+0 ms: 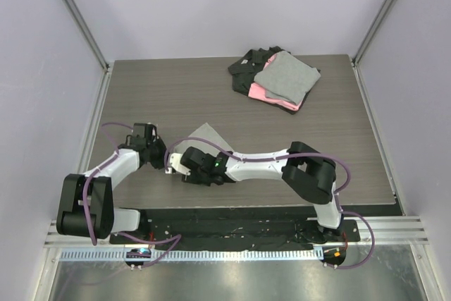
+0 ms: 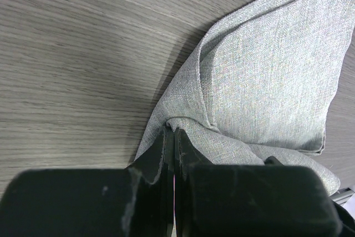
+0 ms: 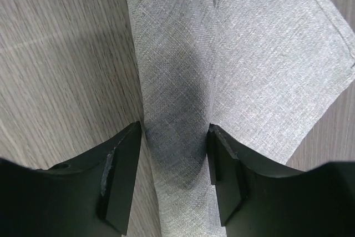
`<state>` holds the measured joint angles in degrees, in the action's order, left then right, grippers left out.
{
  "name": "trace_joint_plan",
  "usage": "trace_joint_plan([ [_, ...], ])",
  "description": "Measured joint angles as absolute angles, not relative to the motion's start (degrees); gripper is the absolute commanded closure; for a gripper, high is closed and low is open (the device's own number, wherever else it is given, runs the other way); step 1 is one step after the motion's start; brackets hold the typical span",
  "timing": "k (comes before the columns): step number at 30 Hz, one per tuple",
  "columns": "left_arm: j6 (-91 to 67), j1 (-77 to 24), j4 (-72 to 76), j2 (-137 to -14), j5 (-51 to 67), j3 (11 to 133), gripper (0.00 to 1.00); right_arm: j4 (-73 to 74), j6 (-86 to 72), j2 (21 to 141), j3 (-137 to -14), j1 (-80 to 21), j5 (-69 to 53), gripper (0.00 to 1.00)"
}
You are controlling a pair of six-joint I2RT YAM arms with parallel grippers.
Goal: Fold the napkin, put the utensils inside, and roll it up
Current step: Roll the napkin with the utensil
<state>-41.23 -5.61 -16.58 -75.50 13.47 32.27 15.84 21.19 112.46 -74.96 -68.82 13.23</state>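
The light-grey napkin [image 1: 206,134] lies at the near-left of the table, mostly covered by the two arms. In the left wrist view my left gripper [image 2: 173,131] is shut on a bunched fold at the edge of the napkin [image 2: 266,70], which is doubled over to its right. My left gripper [image 1: 161,156] and right gripper [image 1: 177,163] meet over the cloth. The right gripper [image 3: 175,137] stands open, its fingers either side of a raised, shadowed strip of the napkin [image 3: 260,54]. The utensils are out of view.
A stack of folded cloths [image 1: 278,79], grey on pink on black, sits at the back right of the wooden table [image 1: 176,96]. White walls with metal posts close in the left, right and back sides.
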Motion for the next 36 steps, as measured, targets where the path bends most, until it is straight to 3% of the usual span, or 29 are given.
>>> trace_joint_plan([
  [7, -40.9, -5.6, -16.6, -75.7, 13.8, 32.5, 0.94, 15.9, 20.7, 113.6, -75.4, -66.6, 9.9, 0.54],
  [10, -40.5, -5.6, -16.6, -75.5, 13.9, 32.5, 0.81, 17.6, 19.8, 114.3, -76.8, -64.5, 4.8, 0.58],
  [14, -40.1, -5.6, -16.7, -74.3, 13.4, 32.6, 0.54, 22.0, 18.2, 116.5, -80.6, -61.3, -3.7, 0.66],
  [20, -40.0, -5.6, -18.1, -69.8, 10.2, 32.9, 0.34, 24.5, 15.6, 118.2, -83.3, -56.9, -15.0, 0.71],
  [29, -40.5, -5.6, -18.7, -59.2, 7.1, 30.3, 0.34, 27.8, 12.2, 121.3, -86.0, -53.1, -30.8, 0.72],
  [36, -41.6, -5.6, -19.2, -59.3, 7.7, 26.5, 0.39, 32.1, 10.7, 124.7, -89.3, -53.0, -38.5, 0.72],
])
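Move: The right hand, open, straddles the napkin's rolled edge, which lies about 2 cm below; the roll's middle is about 3 cm to that hand's right, level fore and aft. The still-flat part of the napkin spreads some 8 cm ahead and 2 cm right. The left gripper stands about 6 cm left and 4 cm farther out, shut on the roll's left end; from it the roll's middle lies about 9 cm right and 4 cm back. Down and slightly forward, the right hand sinks about 1.5 cm while its fingers close on the roll, the wrist tilting some 50 degrees so the fingertips swing back under; gripping, it then draws back about 4 cm towards the base. The left fingers open and let go of the roll's left end, lift about 5 cm with a drift left, then come back and down to hover near that end, still open. ##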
